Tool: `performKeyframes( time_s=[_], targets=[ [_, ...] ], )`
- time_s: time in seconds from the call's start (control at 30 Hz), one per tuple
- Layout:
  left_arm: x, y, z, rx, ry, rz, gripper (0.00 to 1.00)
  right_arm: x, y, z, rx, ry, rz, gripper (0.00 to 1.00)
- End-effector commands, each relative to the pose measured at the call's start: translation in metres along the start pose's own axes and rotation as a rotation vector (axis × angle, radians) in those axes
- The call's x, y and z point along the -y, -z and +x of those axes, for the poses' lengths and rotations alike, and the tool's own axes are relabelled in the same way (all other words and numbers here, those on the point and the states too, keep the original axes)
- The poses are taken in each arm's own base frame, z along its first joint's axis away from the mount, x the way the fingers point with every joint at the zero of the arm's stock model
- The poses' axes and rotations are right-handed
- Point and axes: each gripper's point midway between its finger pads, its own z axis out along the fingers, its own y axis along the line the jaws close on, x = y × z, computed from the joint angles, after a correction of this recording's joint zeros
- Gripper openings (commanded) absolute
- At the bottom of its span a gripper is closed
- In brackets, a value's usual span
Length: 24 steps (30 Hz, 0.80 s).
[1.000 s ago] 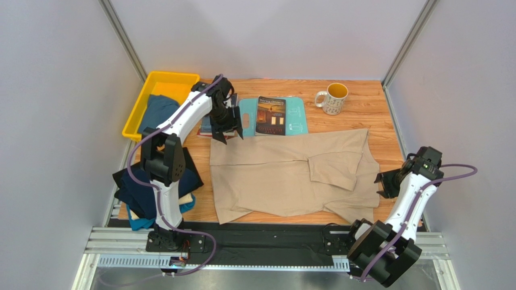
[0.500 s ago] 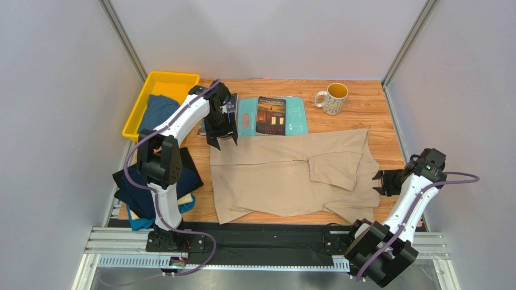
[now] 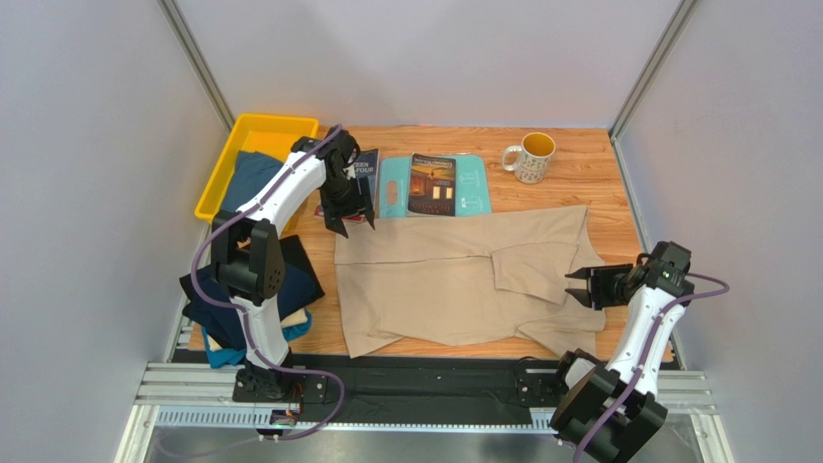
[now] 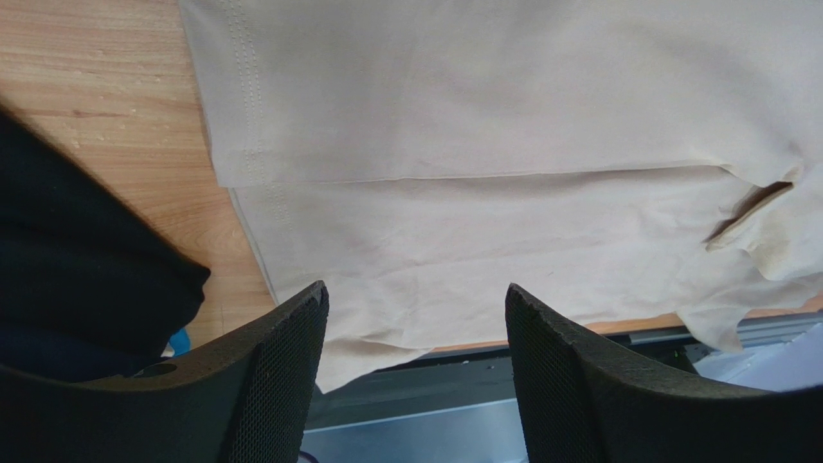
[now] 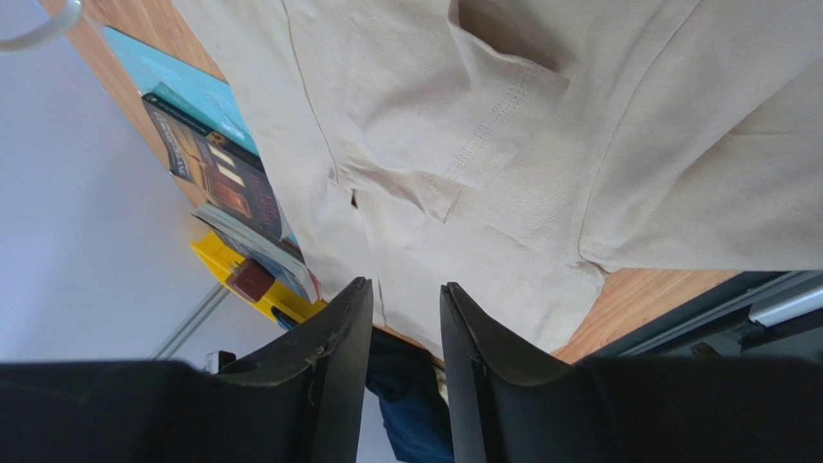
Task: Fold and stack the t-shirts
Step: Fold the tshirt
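A large beige t-shirt (image 3: 464,280) lies spread flat across the middle of the table, one sleeve folded over its right half. My left gripper (image 3: 348,214) hovers at its far left corner, jaws wide open and empty; the left wrist view shows the beige t-shirt (image 4: 502,145) below the left gripper (image 4: 415,301). My right gripper (image 3: 582,287) reaches over the shirt's right edge, jaws a narrow gap apart with nothing between them. From the right wrist, the right gripper (image 5: 406,289) looks along the beige t-shirt (image 5: 502,145). Dark navy and teal t-shirts (image 3: 246,299) are piled at the left edge.
A yellow bin (image 3: 280,125) at the far left holds a dusty blue shirt (image 3: 253,174). A light-teal board (image 3: 473,193) carries a dark book (image 3: 432,183); another book (image 3: 362,166) lies beside my left gripper. A mug (image 3: 529,156) stands at the far right.
My left gripper has drifted left, toward the shirt's far left corner. My right gripper has swung left, from beside the shirt to over its right edge.
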Motion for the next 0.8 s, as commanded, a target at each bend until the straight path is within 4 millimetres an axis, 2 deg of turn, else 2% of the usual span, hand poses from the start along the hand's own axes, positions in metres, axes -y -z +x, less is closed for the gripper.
performKeyframes(
  time_s=[0.0,0.03,0.07,0.1,0.2,0.3,0.33,0.4,0.43,0.5,0.57,0.7,0.73,0.77],
  targets=[
    [0.008,0.008,0.008,0.007,-0.027,0.075,0.74,-0.013,0.016,-0.005,0.005,0.161,0.08,0.38],
    [0.01,0.008,0.008,0.015,-0.03,0.087,0.74,-0.006,0.023,-0.002,-0.009,0.174,0.156,0.38],
    [0.01,0.007,0.009,0.015,-0.03,0.093,0.74,-0.001,0.028,-0.009,0.02,0.212,0.224,0.38],
    [0.01,0.004,0.013,0.003,-0.031,0.097,0.74,-0.008,0.034,-0.015,0.023,0.282,0.251,0.38],
    [0.015,0.001,0.018,-0.004,-0.05,0.11,0.74,0.009,0.045,-0.017,-0.006,0.355,0.365,0.41],
    [0.014,-0.002,0.023,-0.018,-0.053,0.104,0.74,0.035,0.051,-0.022,0.011,0.382,0.48,0.41],
    [0.013,-0.002,0.024,-0.02,-0.052,0.101,0.74,0.049,0.049,-0.02,0.002,0.373,0.523,0.42],
    [0.013,-0.002,0.024,-0.014,-0.052,0.101,0.74,0.064,0.051,-0.023,0.045,0.36,0.569,0.44],
    [0.013,-0.001,0.023,-0.013,-0.05,0.102,0.74,0.074,0.044,-0.021,0.042,0.333,0.586,0.46],
    [0.015,-0.001,0.021,-0.008,-0.05,0.105,0.74,0.078,0.045,-0.022,0.078,0.307,0.589,0.56],
    [0.016,-0.004,0.02,-0.016,-0.049,0.107,0.74,0.088,0.052,-0.034,0.179,0.252,0.661,0.67],
    [0.019,-0.005,0.015,-0.027,-0.054,0.102,0.74,0.102,0.048,-0.034,0.19,0.183,0.711,0.68],
    [0.019,-0.007,0.015,-0.031,-0.054,0.1,0.74,0.107,0.046,-0.033,0.182,0.165,0.729,0.72],
    [0.019,-0.008,0.014,-0.032,-0.054,0.097,0.74,0.112,0.042,-0.034,0.169,0.158,0.755,0.7]
  ],
)
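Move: The shirt's near right sleeve lies some 14 cm back of the right hand, about 1 cm to its right and some 11 cm below. At that same depth, the middle of the folded-down flap is about 6 cm to the hand's left and 2 cm ahead, and the neck edge about 10 cm right and 2 cm back. From the left hand that sleeve is roughly 46 cm right, 27 cm back and 12 cm down. Heading for the near right sleeve without any visible touch, the right hand first lifts about 3 cm and eases right, then swings back and down, ending about 8 cm back and 5 cm right. Its fingers tip some 30 degrees towards straight down and spread wide late on. The left hand, still open above the fold, eases back and down about 2 cm. ##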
